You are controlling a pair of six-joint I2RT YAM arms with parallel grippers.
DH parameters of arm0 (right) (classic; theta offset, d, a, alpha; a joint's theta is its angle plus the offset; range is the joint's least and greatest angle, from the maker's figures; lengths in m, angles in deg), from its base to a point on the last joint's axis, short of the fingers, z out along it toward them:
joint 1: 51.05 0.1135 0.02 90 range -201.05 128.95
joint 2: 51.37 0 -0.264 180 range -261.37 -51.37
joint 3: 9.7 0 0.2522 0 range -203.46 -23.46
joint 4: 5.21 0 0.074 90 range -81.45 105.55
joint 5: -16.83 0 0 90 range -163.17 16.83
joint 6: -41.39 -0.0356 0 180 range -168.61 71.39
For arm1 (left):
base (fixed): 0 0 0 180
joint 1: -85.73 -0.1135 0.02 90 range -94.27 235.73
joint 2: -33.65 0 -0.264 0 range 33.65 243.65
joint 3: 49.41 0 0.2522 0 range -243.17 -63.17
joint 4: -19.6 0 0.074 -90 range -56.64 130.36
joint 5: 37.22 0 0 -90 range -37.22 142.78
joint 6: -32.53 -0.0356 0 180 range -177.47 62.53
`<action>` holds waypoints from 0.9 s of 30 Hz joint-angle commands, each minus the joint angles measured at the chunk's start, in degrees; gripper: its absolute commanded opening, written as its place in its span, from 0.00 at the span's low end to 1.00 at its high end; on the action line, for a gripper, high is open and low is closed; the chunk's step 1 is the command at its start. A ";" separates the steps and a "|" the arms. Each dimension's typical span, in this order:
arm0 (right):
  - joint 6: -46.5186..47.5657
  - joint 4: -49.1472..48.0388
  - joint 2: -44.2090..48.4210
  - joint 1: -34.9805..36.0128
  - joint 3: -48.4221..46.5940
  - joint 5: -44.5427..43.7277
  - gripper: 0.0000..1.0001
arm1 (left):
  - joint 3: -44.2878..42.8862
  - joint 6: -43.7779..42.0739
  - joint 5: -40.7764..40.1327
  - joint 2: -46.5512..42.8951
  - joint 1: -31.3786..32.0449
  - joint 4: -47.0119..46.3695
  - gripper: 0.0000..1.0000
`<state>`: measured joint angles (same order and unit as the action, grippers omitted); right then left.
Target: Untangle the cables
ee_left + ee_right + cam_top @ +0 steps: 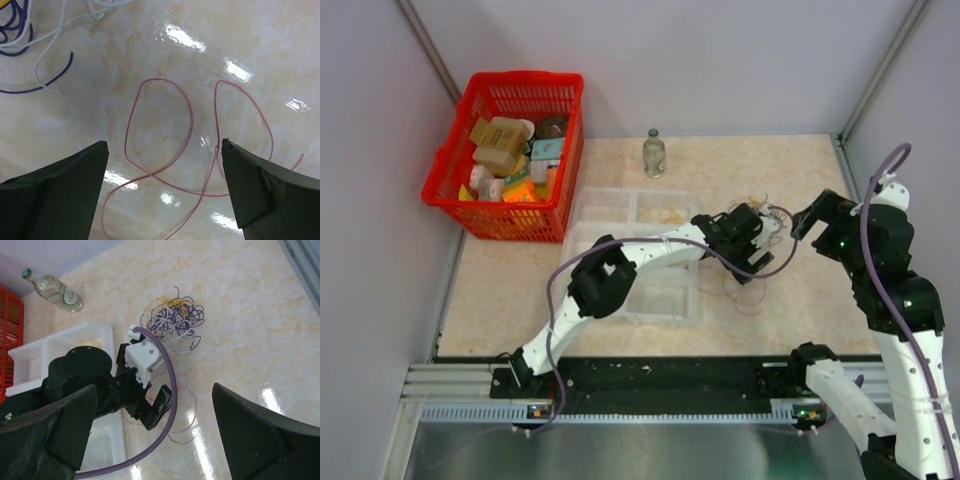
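The cables [775, 218] lie as a small tangle of dark purple, white and yellowish strands [175, 317] on the marble table, right of the white tray. One thin pink wire [160, 125] lies apart from the tangle in loose loops on the table [748, 297]. My left gripper [164, 150] hangs open just above those pink loops, with nothing between its fingers. Purple and white strand ends [20, 30] show at the top left of the left wrist view. My right gripper [152, 390] is open and empty, held above the table to the right of the tangle [803, 226], looking down on the left gripper [150, 405].
A white compartment tray [620, 215] sits under the left forearm. A glass bottle [653, 153] stands behind it. A red basket [525, 77] full of packets is at the back left. Grey walls close in both sides. A thick lilac hose [170, 390] loops beside the left wrist.
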<state>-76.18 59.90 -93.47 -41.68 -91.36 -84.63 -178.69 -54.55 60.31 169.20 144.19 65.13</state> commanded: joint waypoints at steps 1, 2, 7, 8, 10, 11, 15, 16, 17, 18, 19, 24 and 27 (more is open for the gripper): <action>-1.26 -3.54 1.94 0.39 -0.92 -1.99 0.95 | -0.49 -2.48 -6.29 -0.11 1.22 -0.57 0.98; -1.34 -3.89 2.20 0.48 -0.83 -1.72 0.95 | -0.58 -2.48 -6.39 -0.02 1.31 -0.74 0.98; -1.34 -4.51 2.12 0.48 -0.39 -0.58 0.95 | -1.98 -2.48 -3.41 1.38 1.13 -1.27 0.97; -1.52 -4.51 2.20 0.39 -0.48 -0.49 0.95 | -2.59 -2.48 -2.70 1.82 1.22 -0.84 0.95; -1.43 -4.59 2.38 0.57 -0.39 -0.31 0.95 | -3.30 -2.48 -2.17 2.53 1.22 -0.57 0.92; -1.34 -4.68 2.47 0.48 -0.48 -0.40 0.95 | -3.30 -2.13 -2.17 2.88 1.22 -0.65 0.90; -1.34 -5.30 3.00 0.48 -0.04 -0.23 0.95 | -3.65 -1.60 -2.96 3.41 1.22 -0.65 0.77; -1.34 -5.39 3.00 0.39 0.05 0.12 0.95 | -3.74 -1.51 -3.39 3.41 1.22 -0.74 0.74; -1.52 -5.56 2.82 0.48 0.05 0.21 0.95 | -3.48 -1.42 -4.09 3.32 1.48 -0.92 0.69; -1.43 -5.56 2.91 0.48 0.05 0.47 0.95 | -3.31 -1.08 -4.71 3.15 1.48 -1.18 0.65; -1.43 -5.65 2.91 0.48 0.13 0.56 0.95 | -3.13 -0.55 -5.07 2.97 1.66 -1.27 0.59; -1.26 -5.83 2.99 0.48 0.40 0.92 0.95 | 1.08 2.26 -4.28 0.43 2.19 -5.04 0.41; -1.08 -5.83 2.91 0.48 0.57 1.09 0.95 | 3.98 2.36 -5.15 -2.29 2.45 -7.07 0.29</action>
<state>-77.32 56.49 -91.11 -41.68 -91.31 -84.11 -178.00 -53.65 55.90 171.71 145.85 61.56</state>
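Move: Loosely looped red cable lies right beneath the open left hand, about 3 cm below, its middle some 3 cm back and 3 cm to the left. The tangled cable bundle sits about 11 cm ahead of that hand, level with it sideways; the divided tray's middle is roughly 27 cm to its left and 3 cm ahead. From the right hand the red cable lies about 13 cm left, 3 cm ahead and some 29 cm down. Sinking just over 2 cm almost straight down onto the loops of red cable, the left hand stays nearly over the same spot and then closes its wide-open fingers to about a third, sweeping strands inward between the fingertips. The right hand, empty and open, lifts about 2 cm and tips its fingers up a little. ##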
